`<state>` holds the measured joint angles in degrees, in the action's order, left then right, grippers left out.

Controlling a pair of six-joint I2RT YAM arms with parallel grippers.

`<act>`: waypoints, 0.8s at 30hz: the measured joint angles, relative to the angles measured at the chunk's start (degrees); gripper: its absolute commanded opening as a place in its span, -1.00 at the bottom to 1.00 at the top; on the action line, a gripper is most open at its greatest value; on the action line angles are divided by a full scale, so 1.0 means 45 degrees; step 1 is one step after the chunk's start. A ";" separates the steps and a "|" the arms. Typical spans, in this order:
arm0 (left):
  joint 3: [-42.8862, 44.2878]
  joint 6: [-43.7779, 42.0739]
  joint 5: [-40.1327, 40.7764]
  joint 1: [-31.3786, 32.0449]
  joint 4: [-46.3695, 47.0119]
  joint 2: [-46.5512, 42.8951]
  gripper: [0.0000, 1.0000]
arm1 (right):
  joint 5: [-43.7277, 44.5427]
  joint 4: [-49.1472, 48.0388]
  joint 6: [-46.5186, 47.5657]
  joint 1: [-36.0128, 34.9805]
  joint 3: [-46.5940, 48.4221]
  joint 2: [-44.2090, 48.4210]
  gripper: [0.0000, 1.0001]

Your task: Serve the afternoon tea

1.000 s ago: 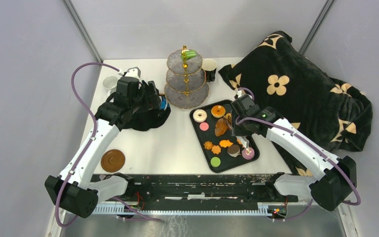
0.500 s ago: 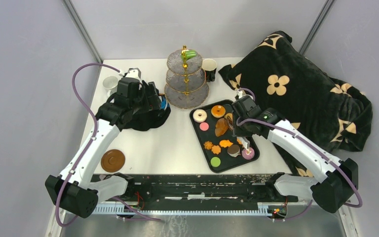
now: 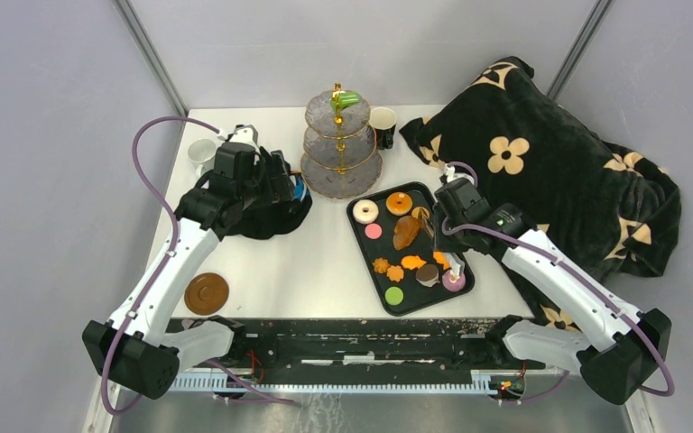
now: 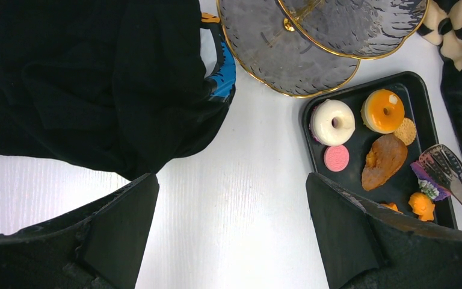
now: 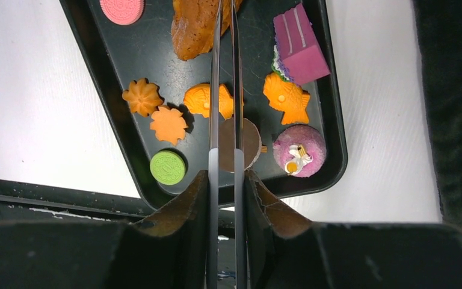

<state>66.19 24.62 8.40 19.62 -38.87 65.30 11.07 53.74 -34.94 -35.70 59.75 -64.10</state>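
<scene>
The afternoon tea lies on a black tray (image 3: 354,216). It includes a white donut (image 4: 333,122), an orange donut (image 4: 384,111), a pink disc (image 4: 337,158), a green disc (image 5: 168,167), orange cookies (image 5: 168,124), a purple cake (image 5: 299,45) and a brown pastry (image 5: 195,24). My right gripper (image 5: 225,180) is shut on metal tongs (image 5: 225,90). Their blades run almost together over the tray, and their tips (image 4: 451,174) are near the purple cake. My left gripper (image 4: 231,229) hangs open over bare table left of the tray. A green treat (image 3: 348,99) sits on the tiered stand (image 3: 341,167).
A black cloth (image 4: 96,78) lies under my left arm, with a white cup (image 3: 201,152) behind it. A dark cup (image 3: 383,126) stands right of the stand. A brown saucer (image 3: 207,293) sits front left. The flowered black blanket (image 3: 550,171) fills the right side.
My right gripper's jaws have squeezed the tongs narrower, and the right arm has shifted a little to the right. The left arm has not moved.
</scene>
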 measured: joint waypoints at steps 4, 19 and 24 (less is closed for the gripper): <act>0.0000 0.0000 -0.0010 0.0000 0.0005 0.0000 0.99 | -0.0058 -0.0112 -0.0325 0.0000 -0.0495 0.0253 -0.09; 0.0000 0.0000 -0.0248 0.0000 0.0019 0.0214 0.99 | -0.0690 -0.1073 -0.0957 0.0000 -0.1171 0.0092 0.11; 0.0000 0.0000 -0.0253 0.0000 0.0044 0.0248 0.99 | -0.0782 -0.1486 -0.0908 0.0000 -0.1171 -0.0670 -0.11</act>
<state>66.19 24.62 7.27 19.62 -38.68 66.41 7.55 47.05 -39.03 -35.70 54.48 -67.11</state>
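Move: The right hand holds the serving tongs by their handles, with empty tips forward. The brown pastry on the tray lies about 5 cm ahead of that hand, 7 cm to its left and roughly 13 cm below; the purple cake slice is some 3 cm ahead and 2 cm right, the orange donut 11 cm ahead and 8 cm left, the pink biscuit 5 cm ahead and 14 cm left. From the idle left hand the pastry is about 29 cm right, 3 cm back and 20 cm below. The right hand, keeping its hold on the tongs, loosens its nearly shut fingers to about half open so that the tong arms spread, while it dips back and down about 2 cm each. It then swings forward and left some 2 cm each, dips a further 1 cm or so and brings the parted tips from the gap beside the cake slice to over the brown pastry, the wrist barely turning; no touch on the pastry can be made out. ##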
